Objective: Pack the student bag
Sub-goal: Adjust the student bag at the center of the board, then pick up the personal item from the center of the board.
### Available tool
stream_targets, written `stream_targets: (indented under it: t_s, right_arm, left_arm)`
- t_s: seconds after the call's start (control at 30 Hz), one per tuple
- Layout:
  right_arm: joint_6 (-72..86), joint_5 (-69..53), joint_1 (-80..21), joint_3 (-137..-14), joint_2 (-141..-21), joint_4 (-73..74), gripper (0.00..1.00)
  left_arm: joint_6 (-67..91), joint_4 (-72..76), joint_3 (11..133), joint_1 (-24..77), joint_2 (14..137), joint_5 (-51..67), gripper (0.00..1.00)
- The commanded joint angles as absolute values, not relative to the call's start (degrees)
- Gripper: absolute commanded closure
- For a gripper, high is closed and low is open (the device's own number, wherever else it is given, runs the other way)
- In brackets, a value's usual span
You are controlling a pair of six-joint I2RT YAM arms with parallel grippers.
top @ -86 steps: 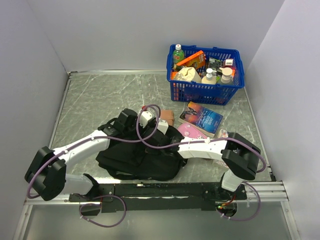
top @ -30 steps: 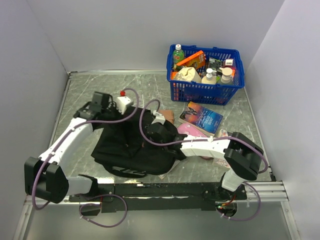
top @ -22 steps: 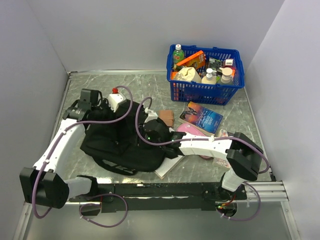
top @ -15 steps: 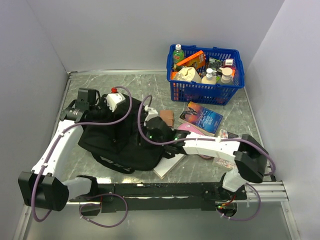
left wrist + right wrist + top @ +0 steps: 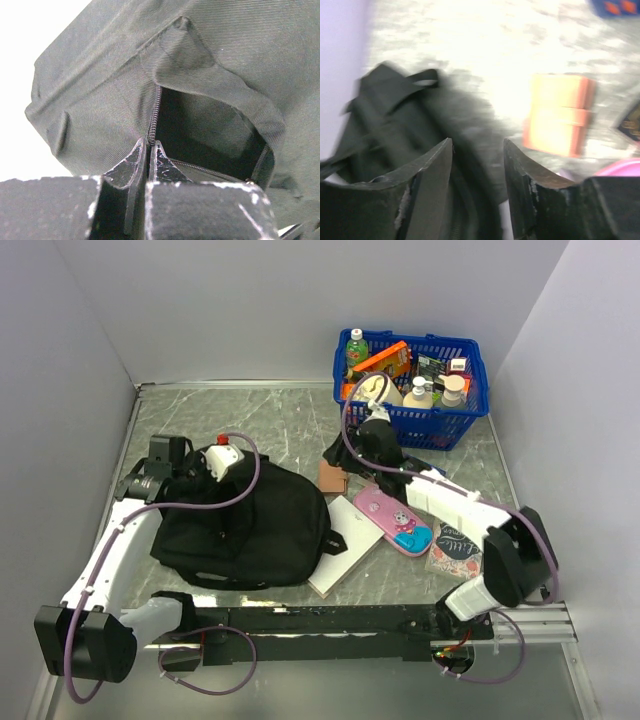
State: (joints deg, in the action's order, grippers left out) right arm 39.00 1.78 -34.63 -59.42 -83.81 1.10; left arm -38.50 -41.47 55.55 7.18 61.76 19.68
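The student bag (image 5: pixel 250 530), a soft black backpack, lies at the front left of the table. In the left wrist view its zipped opening (image 5: pixel 200 130) gapes, dark inside. My left gripper (image 5: pixel 212 483) (image 5: pixel 148 146) is shut on the bag's edge, right at the zipper line by the opening. My right gripper (image 5: pixel 352 458) (image 5: pixel 477 142) hangs open and empty above the table. It is up near the back of a brown wallet (image 5: pixel 560 112), not touching it.
A blue basket of groceries (image 5: pixel 410 425) stands at the back right. The brown wallet (image 5: pixel 333 477), a white notebook (image 5: pixel 342 558), a pink pencil case (image 5: pixel 393 521) and a patterned pouch (image 5: pixel 458 542) lie to the right of the bag. Walls enclose the table.
My left gripper has dragged the bag leftward, uncovering the white notebook. My right gripper has let go, opened and swung back right toward the basket.
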Motion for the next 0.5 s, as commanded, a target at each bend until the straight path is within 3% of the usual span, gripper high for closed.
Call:
stream_targets:
  t_s: [0.0,0.2,0.4,0.47]
  right_arm:
    - [37.6,-2.1,-30.1,-64.8,-92.7,6.4,0.40]
    - [34.7,3.2,-29.3,-76.8,-104.1,16.1,0.13]
    - [33.4,7.0,-29.4,-81.3,-109.5,20.0,0.00]
    - [32.7,9.4,-29.5,-84.7,-112.0,23.4,0.00]
  left_arm:
    - [-39.2,-39.1,55.6,6.9,60.6,20.7,0.99]
    - [-38.5,-40.1,55.8,6.8,61.7,21.8,0.99]
    - [-38.1,-40.7,55.8,6.1,61.7,21.9,0.99]
    - [-38.0,-41.0,56.1,5.8,62.0,21.9,0.99]
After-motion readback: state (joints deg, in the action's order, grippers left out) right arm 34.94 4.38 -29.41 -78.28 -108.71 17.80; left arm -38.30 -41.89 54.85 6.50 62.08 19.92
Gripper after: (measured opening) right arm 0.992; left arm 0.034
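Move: The brown wallet lies roughly 6 cm ahead of the right hand, level with it sideways and some 18 cm below. From the right hand, the student bag's middle is about 21 cm left and 8 cm back; the white box is 11 cm back, 4 cm right; the pink pencil case is 6 cm back, 15 cm right. The left hand, already on the bag, has the wallet some 14 cm ahead and 27 cm right. With the left fingers still pinching the bag by its open zip and that hand all but still, the empty right hand drops about 11 cm and reaches some 6 cm forward, down towards the brown wallet. Its fingers spread from half to fully open while the wrist tips further down and rolls its left side lower; it stops short of touching. ##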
